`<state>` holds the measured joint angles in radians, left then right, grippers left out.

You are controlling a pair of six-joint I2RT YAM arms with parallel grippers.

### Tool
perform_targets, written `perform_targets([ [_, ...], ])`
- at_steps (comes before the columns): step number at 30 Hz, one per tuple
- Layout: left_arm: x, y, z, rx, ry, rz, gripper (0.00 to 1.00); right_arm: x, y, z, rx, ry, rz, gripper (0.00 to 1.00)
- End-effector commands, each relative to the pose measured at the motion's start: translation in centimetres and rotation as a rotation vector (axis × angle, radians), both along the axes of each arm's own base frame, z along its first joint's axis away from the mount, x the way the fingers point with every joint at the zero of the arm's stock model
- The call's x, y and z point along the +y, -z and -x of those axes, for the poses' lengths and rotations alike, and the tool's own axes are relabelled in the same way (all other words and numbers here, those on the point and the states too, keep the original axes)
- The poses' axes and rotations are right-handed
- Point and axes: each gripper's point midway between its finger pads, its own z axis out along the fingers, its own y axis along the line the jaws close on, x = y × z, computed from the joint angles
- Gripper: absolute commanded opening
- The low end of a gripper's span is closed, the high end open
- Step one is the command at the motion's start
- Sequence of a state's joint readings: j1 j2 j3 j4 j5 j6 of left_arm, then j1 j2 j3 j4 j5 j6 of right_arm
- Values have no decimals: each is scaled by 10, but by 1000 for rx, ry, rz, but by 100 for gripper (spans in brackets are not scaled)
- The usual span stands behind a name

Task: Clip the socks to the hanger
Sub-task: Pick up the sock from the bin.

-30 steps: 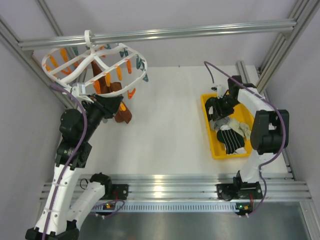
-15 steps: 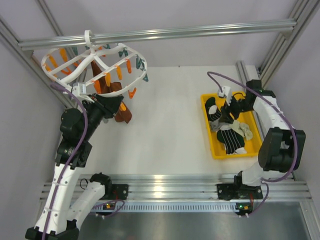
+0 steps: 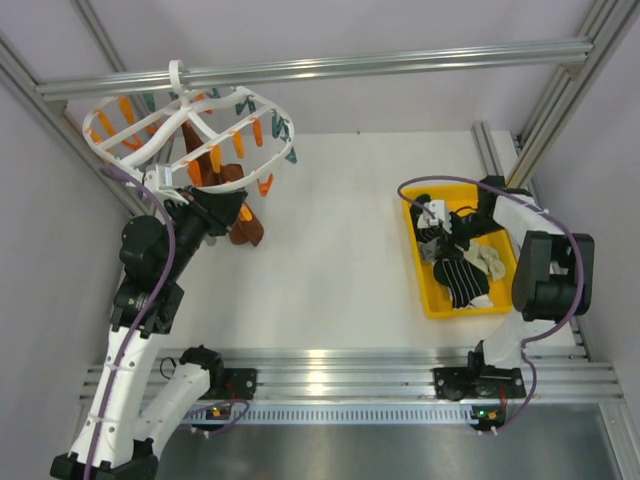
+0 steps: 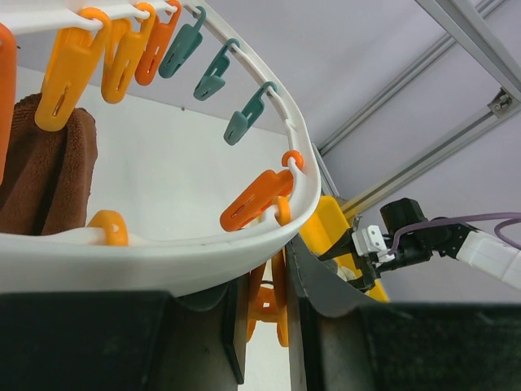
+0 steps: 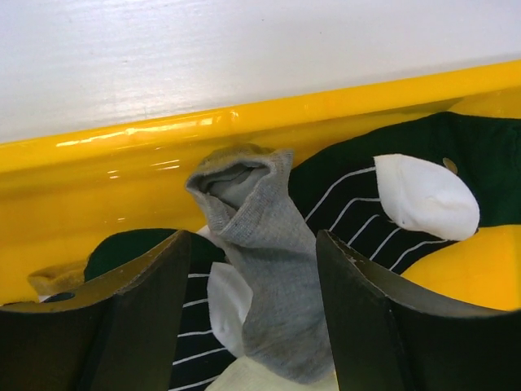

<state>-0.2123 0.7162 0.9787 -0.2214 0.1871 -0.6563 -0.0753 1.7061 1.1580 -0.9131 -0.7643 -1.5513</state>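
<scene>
The white ring hanger [image 3: 190,112] hangs from the bar at the back left, with orange and teal clips and a brown sock [image 3: 238,200] clipped under it. My left gripper [image 3: 215,207] is beneath its rim, shut on an orange clip [image 4: 269,305] between its fingers [image 4: 236,334]. Several socks lie in the yellow tray [image 3: 425,290] on the right: a grey sock [image 5: 269,285], a black-and-white striped one [image 3: 462,280] and a cream one [image 3: 490,262]. My right gripper [image 5: 252,240] is low in the tray and open. The grey sock stands between its fingers, clear of both.
The aluminium frame bar [image 3: 400,62] runs across the back, with frame posts at both sides. The tray's yellow wall [image 5: 122,187] rises just beyond my right gripper. White table [image 3: 340,220] lies between the hanger and the tray.
The right gripper has opened wider and dropped toward the socks in the tray, and its arm has swung. The left arm and the hanger have stayed put.
</scene>
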Motion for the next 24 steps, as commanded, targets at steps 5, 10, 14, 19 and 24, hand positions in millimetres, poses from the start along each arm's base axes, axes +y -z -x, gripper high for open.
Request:
perform_targets([
  [5, 3, 16, -17, 52, -28, -43, 0, 11, 18, -3, -106, -134, 46, 62],
  [10, 3, 15, -18, 49, -30, -47, 0, 8, 30, -1, -69, -147, 98, 55],
  [14, 4, 14, -17, 45, -30, -54, 0, 8, 28, -6, -87, -131, 97, 35],
  [19, 4, 14, -16, 45, -32, -56, 0, 11, 0, -6, -99, -104, 74, 5],
  [24, 3, 13, -14, 40, -23, -53, 0, 13, -54, 1, -148, -99, 52, 0],
])
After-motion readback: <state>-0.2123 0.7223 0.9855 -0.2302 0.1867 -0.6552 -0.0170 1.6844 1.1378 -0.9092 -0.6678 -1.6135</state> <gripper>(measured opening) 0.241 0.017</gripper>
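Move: The grey sock lies under the right hand, its middle about 4 cm below, 1 cm ahead and 2 cm right, with its open cuff up by the bin's left wall, which runs some 5 cm to the hand's left, level with it. The green sock with the white heel is about 8 cm ahead and 2 cm left, the striped sock roughly 8 cm back and 6 cm right. From the left hand the grey sock is some 43 cm right, 5 cm ahead and 35 cm below. The right hand sinks about 3.5 cm almost straight down onto the grey sock's cuff, tipping its fingers slightly more downward as it goes. Near the bottom the wide-open fingers shut fully, pinching the edge of the cuff on the robot's right, and then the hand heads back up about 2.5 cm with the fabric between the fingertips. ##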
